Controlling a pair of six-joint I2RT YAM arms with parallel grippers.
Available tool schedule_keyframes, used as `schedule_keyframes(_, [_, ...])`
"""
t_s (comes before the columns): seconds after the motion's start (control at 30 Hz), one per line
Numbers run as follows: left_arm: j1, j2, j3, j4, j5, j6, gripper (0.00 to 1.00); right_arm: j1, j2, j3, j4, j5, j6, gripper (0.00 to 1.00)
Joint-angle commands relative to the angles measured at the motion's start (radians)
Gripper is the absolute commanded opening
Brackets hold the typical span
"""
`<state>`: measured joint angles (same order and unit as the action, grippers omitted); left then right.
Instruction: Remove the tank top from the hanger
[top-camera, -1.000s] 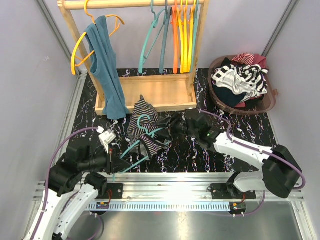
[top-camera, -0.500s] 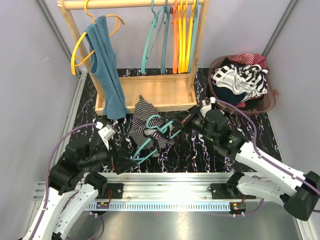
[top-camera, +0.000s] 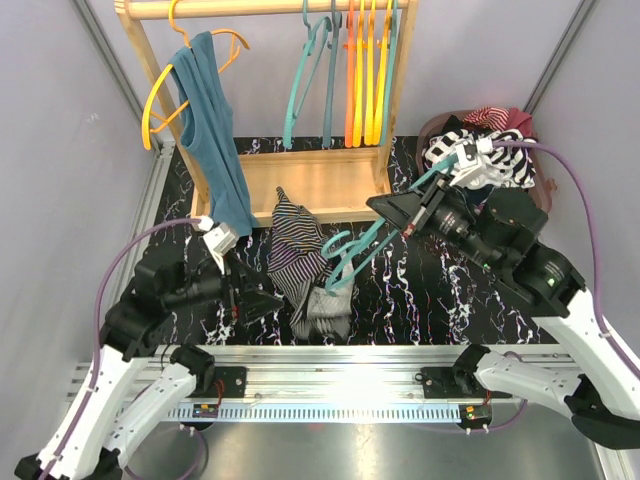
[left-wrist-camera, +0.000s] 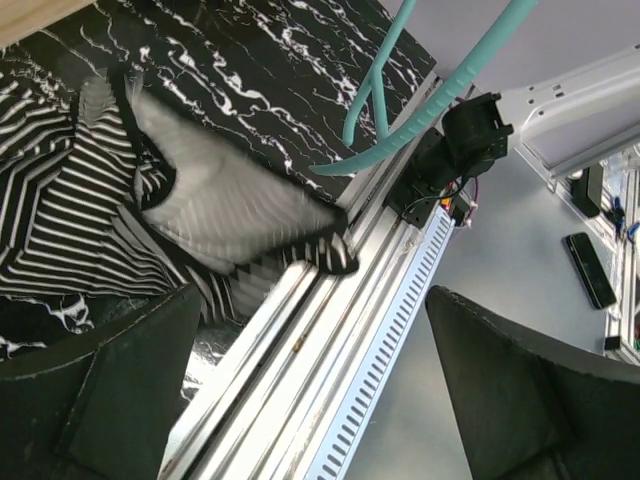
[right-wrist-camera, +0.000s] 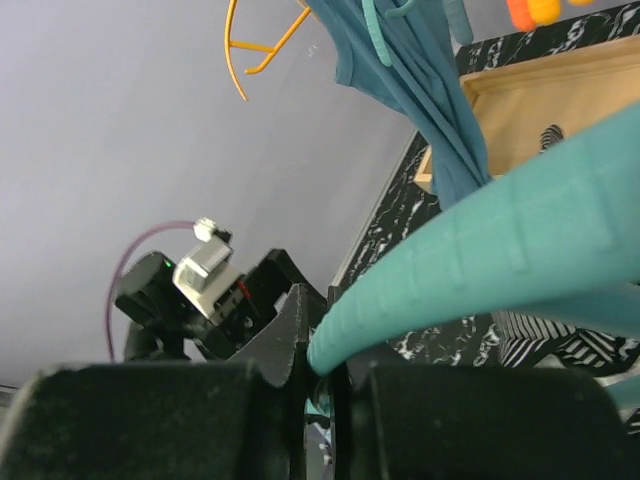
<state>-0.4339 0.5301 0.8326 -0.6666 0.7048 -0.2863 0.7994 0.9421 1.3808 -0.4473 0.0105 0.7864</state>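
The striped black-and-white tank top lies crumpled on the black marbled table, also seen in the left wrist view. My right gripper is shut on one arm of the teal hanger and holds it slanted in the air just right of the tank top. In the right wrist view the hanger is pinched between the jaws of the right gripper. My left gripper hovers at the tank top's left edge, open and empty. The hanger's lower end hangs close above the cloth.
A wooden rack stands at the back, with a blue tank top on an orange hanger and several bare hangers. A brown basket of clothes sits at back right. The metal rail runs along the near edge.
My right gripper shut on the teal hanger and lifted it up and to the right. My left gripper opened and rose a little. The tank top now lies on the table.
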Motion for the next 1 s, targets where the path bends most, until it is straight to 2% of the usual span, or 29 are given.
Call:
schedule_keyframes(0.0, [-0.015, 0.108, 0.124, 0.107, 0.079, 0.074, 0.99, -0.003, -0.025, 0.054, -0.108, 0.054, -0.11, 0.0])
schedule_keyframes(0.13, [-0.084, 0.218, 0.204, 0.111, 0.068, 0.15, 0.99, -0.003, -0.101, -0.023, -0.103, 0.224, 0.041, 0.0])
schedule_keyframes(0.2, [-0.153, 0.275, 0.227, 0.119, 0.062, 0.191, 0.99, -0.003, -0.14, -0.067, -0.068, 0.271, 0.163, 0.0])
schedule_keyframes(0.3, [-0.287, 0.321, 0.229, 0.14, 0.045, 0.225, 0.99, -0.003, -0.193, -0.181, -0.03, 0.328, 0.4, 0.0])
schedule_keyframes(0.33, [-0.287, 0.321, 0.224, 0.151, 0.03, 0.229, 0.99, -0.003, -0.21, -0.199, -0.03, 0.342, 0.401, 0.0])
schedule_keyframes(0.4, [-0.353, 0.324, 0.206, 0.171, -0.004, 0.24, 0.99, -0.003, -0.251, -0.244, -0.025, 0.376, 0.526, 0.0])
schedule_keyframes(0.57, [-0.44, 0.315, 0.166, 0.225, -0.057, 0.217, 0.99, -0.002, -0.275, -0.244, -0.096, 0.402, 0.677, 0.0])
schedule_keyframes(0.77, [-0.493, 0.312, 0.134, 0.257, -0.214, 0.211, 0.99, -0.003, -0.319, -0.336, -0.021, 0.35, 0.823, 0.0])
schedule_keyframes(0.97, [-0.505, 0.298, 0.118, 0.32, -0.234, 0.207, 0.99, -0.003, -0.347, -0.396, 0.037, 0.319, 0.907, 0.0])
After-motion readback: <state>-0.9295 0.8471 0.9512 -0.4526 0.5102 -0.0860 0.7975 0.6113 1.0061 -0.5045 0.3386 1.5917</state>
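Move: The teal hanger's free end hangs about 13 cm to the right of the empty left hand, some 2 cm ahead and roughly level; the striped tank top, already off, is about 10 cm ahead, 8 cm right and 25 cm below, with the rack base 30 cm ahead, 6 cm right and 24 cm below. From the right hand, still gripping the hanger's other end, the left gripper is some 22 cm left, 8 cm back and 18 cm lower. The left hand, fingers wide open, arcs about 9 cm to the right towards the hanger's free end, first rising a little forward and then coming back and down, while turning some 20 degrees clockwise until the end sits between its spread fingers. The right hand keeps its pinch on the other end, draws right and down about 7 cm each way, and rolls its wrist roughly 45 degrees while turning clockwise, bringing the free end round to meet the left gripper. ##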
